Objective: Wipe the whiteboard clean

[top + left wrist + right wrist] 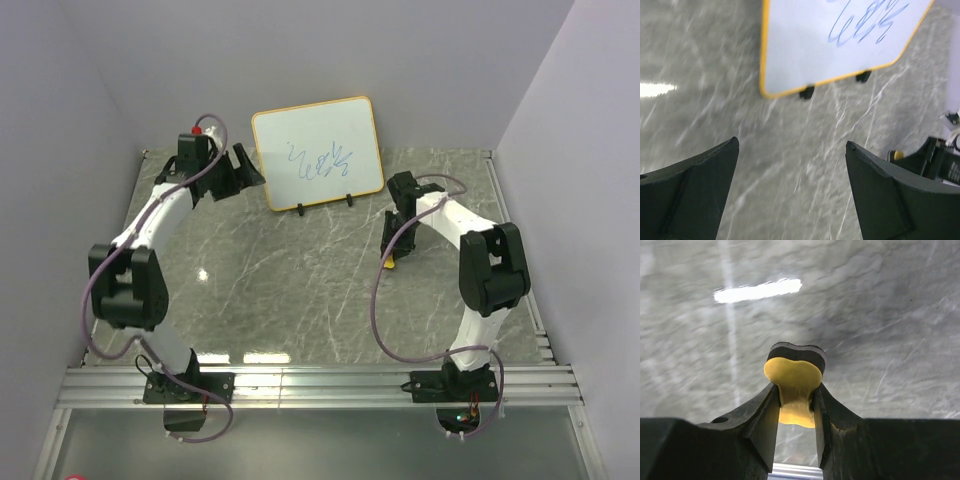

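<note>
The whiteboard [318,152] leans upright on two small black feet at the back of the table, blue scribbles on its face; the left wrist view shows its lower part [825,45]. My left gripper [243,170] hovers open just left of the board's left edge, nothing between its fingers [700,195]. My right gripper [392,252] is low over the table, right of centre, shut on the waist of the small yellow bone-shaped eraser [794,382], whose dark felt face [797,352] points away from the camera.
Grey marbled tabletop [290,290] with purple-grey walls on three sides. An aluminium rail [320,385] runs along the near edge where both arm bases are bolted. The right arm's elbow [490,265] stands tall at the right.
</note>
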Controlling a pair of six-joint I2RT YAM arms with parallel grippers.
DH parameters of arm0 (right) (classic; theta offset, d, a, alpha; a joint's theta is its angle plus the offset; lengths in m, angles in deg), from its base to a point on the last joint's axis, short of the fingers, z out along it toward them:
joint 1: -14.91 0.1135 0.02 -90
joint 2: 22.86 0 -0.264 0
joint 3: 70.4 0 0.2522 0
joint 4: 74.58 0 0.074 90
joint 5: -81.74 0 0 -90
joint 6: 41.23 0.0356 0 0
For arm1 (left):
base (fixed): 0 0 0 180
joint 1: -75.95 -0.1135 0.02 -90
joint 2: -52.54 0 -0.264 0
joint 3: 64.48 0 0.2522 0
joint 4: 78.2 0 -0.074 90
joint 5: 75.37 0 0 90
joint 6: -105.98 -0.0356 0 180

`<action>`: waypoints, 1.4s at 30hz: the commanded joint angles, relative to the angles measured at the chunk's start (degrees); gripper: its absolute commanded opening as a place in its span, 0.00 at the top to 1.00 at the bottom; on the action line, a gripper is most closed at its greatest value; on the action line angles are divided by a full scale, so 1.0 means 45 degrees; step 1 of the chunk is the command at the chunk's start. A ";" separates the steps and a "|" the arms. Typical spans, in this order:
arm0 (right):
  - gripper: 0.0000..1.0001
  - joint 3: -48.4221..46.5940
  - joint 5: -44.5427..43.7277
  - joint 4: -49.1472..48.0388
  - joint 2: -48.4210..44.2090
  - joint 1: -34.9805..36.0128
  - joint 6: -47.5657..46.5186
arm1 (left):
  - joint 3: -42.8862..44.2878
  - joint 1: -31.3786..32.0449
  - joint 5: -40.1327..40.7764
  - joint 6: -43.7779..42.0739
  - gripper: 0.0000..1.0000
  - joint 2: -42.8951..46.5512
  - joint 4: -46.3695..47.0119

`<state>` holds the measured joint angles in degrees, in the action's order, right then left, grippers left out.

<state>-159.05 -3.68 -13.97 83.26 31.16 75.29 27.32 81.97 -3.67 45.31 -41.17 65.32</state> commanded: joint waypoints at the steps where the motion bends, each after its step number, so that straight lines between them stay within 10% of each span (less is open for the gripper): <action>1: 1.00 -0.0836 0.0797 0.0350 -0.1083 0.0061 0.0004 | 0.1249 -0.0419 -0.1785 -0.0052 0.08 -0.1784 0.1979; 15: 1.00 -0.7099 0.2322 0.1327 0.1216 0.0646 0.1371 | 0.5312 -0.1963 -0.7725 0.2953 0.21 -0.9092 0.8847; 23: 1.00 -1.0581 0.3083 0.0879 0.3736 0.0627 0.2209 | 0.4319 -0.2002 -1.0091 0.6666 0.22 -0.9645 1.4283; 37: 1.00 -1.1207 0.4997 -0.1192 0.5009 0.0705 0.3481 | 0.2971 -0.3172 -0.8923 0.4285 0.25 -0.8004 1.1534; 42: 1.00 -1.1444 0.5330 -0.1914 0.5050 0.0705 0.3696 | 0.2054 -0.3682 -0.9464 0.5885 0.28 -0.7732 1.3795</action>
<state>-208.01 17.96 -18.50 105.86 34.06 90.90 38.05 66.91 -44.48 69.15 -80.60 120.45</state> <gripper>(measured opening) 0.365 0.730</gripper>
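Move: The eraser is already between my right fingers, just clear of the table. From that hand the whiteboard's middle is about 28 cm ahead, 18 cm left and 9 cm up; the blue scribble lies 27 ahead and 17 left, and the board's right foot 23 ahead and 10 left. From my empty left hand the board's middle is some 17 cm ahead and 18 right, its bottom-left corner 9 ahead and 5 right, well below. I carry the eraser forward, left and up towards the scribble, some 27 cm in all, keeping my pinch while the wrist swings the fingertips about 35 degrees to the left and forward; I stop short of the board's face. My open left hand dives forward and down to the board's left edge, rolling its fingers rightward, draws back about 3 cm, then eases left and up. ##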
